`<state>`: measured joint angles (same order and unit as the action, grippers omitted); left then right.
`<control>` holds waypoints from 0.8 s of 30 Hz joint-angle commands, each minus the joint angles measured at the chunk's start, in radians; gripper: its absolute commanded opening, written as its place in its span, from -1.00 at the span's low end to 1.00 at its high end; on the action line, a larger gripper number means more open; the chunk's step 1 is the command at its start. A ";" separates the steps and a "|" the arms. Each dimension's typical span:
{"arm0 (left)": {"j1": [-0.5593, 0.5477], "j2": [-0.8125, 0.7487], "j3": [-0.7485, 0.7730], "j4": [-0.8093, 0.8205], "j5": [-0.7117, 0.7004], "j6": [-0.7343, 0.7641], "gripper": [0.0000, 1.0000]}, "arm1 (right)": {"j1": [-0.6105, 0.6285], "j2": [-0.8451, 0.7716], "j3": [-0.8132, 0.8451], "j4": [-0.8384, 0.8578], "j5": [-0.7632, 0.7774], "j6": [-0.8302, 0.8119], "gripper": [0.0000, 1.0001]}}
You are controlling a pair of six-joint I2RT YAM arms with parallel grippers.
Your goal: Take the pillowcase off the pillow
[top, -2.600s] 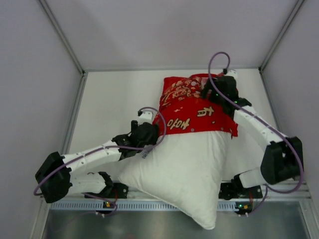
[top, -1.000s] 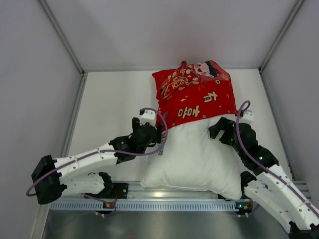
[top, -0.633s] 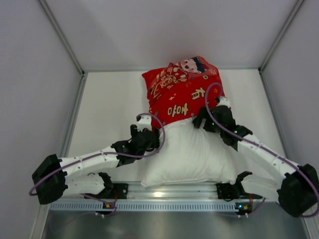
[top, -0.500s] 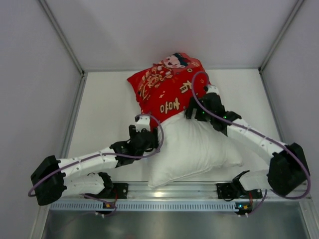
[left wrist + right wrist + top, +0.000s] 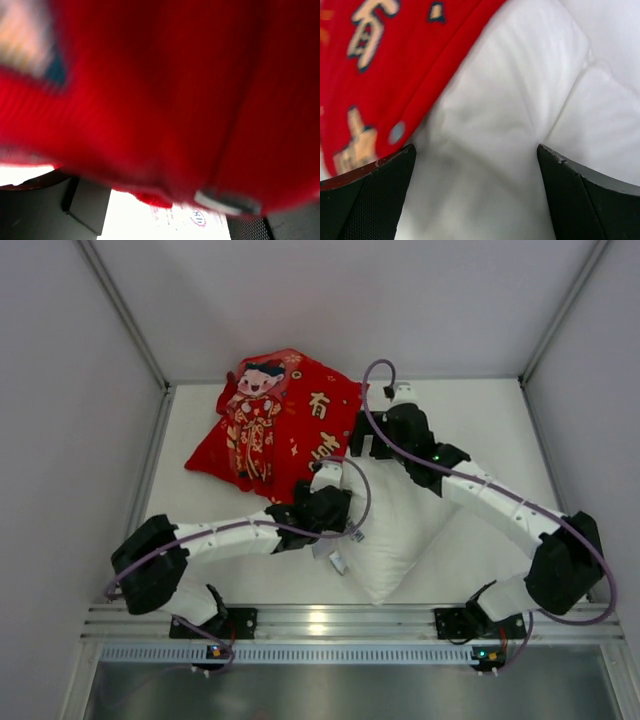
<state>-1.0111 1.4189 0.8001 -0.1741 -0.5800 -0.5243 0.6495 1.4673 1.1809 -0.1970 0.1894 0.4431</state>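
Note:
The red pillowcase [image 5: 270, 430] lies at the back left with a cartoon child facing up, still covering the far end of the white pillow [image 5: 400, 520]. My left gripper [image 5: 330, 502] is at the pillow's near left edge, where a label [image 5: 339, 561] hangs. In the blurred left wrist view, red pillowcase [image 5: 160, 90] fills the frame. The left gripper [image 5: 160, 210] is open, straddling white pillow [image 5: 135, 220] and its label [image 5: 192, 217]. My right gripper [image 5: 368, 435] is at the pillowcase hem. It [image 5: 476, 150] is open over bare pillow [image 5: 510, 125], with the pillowcase [image 5: 380, 75] by its left finger.
The work surface is a white table boxed in by pale walls on three sides. A metal rail [image 5: 320, 620] with both arm bases runs along the near edge. The right arm [image 5: 500, 505] stretches across the right half of the table.
Pillow and pillowcase have swung counter-clockwise, so the red end now lies at the back left with the cartoon child up. The right gripper followed it leftward, and the right jaws widened slightly.

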 commanded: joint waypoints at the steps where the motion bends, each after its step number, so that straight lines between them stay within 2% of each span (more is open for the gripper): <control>1: -0.018 0.133 0.215 0.248 0.077 0.017 0.61 | 0.030 -0.175 -0.058 -0.081 -0.028 0.023 0.99; 4: -0.026 0.209 0.341 0.246 0.110 0.056 0.61 | -0.010 -0.367 -0.096 -0.122 0.008 0.019 0.99; 9: -0.038 0.169 0.415 0.240 0.150 0.122 0.62 | -0.073 -0.551 -0.147 -0.183 0.041 0.019 0.99; 12: -0.041 0.083 0.401 0.196 0.157 0.155 0.64 | -0.094 -0.637 -0.191 -0.214 0.057 0.019 0.99; 16: -0.041 -0.087 0.354 0.098 0.092 0.207 0.66 | -0.096 -0.711 -0.277 -0.231 0.062 0.037 0.99; 21: -0.038 -0.238 0.269 -0.036 -0.093 0.297 0.69 | -0.096 -0.759 -0.420 -0.228 0.032 0.068 0.98; 24: -0.003 -0.307 0.215 -0.132 -0.135 0.268 0.69 | -0.093 -0.797 -0.500 -0.200 0.022 0.088 0.97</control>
<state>-1.0412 1.1461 1.0760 -0.1623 -0.6079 -0.2802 0.5644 0.7193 0.7235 -0.4076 0.2234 0.4969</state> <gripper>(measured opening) 0.844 0.990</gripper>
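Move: The bare white part of the pillow has its middle about 12 cm to the left gripper's right and 7 cm back, at nearly its height; the pillowcase's middle is some 9 cm ahead and 7 cm left, and the paper tags lie about 12 cm straight back, 5 cm lower. From the right gripper the white part is roughly 13 cm back, 2 cm right and 13 cm down, the pillowcase some 17 cm left, 1 cm ahead and 13 cm down. Sweep the open left gripper about 13 cm to the right from under the overhanging pillowcase, pushing the pillow's near side round, then lift it clear, swinging back left to finish some 20 cm above its start with fingers tipped up. Meanwhile draw the open right gripper back and right off the far side, arcing up and down again to hover by the pillow's near edge. ##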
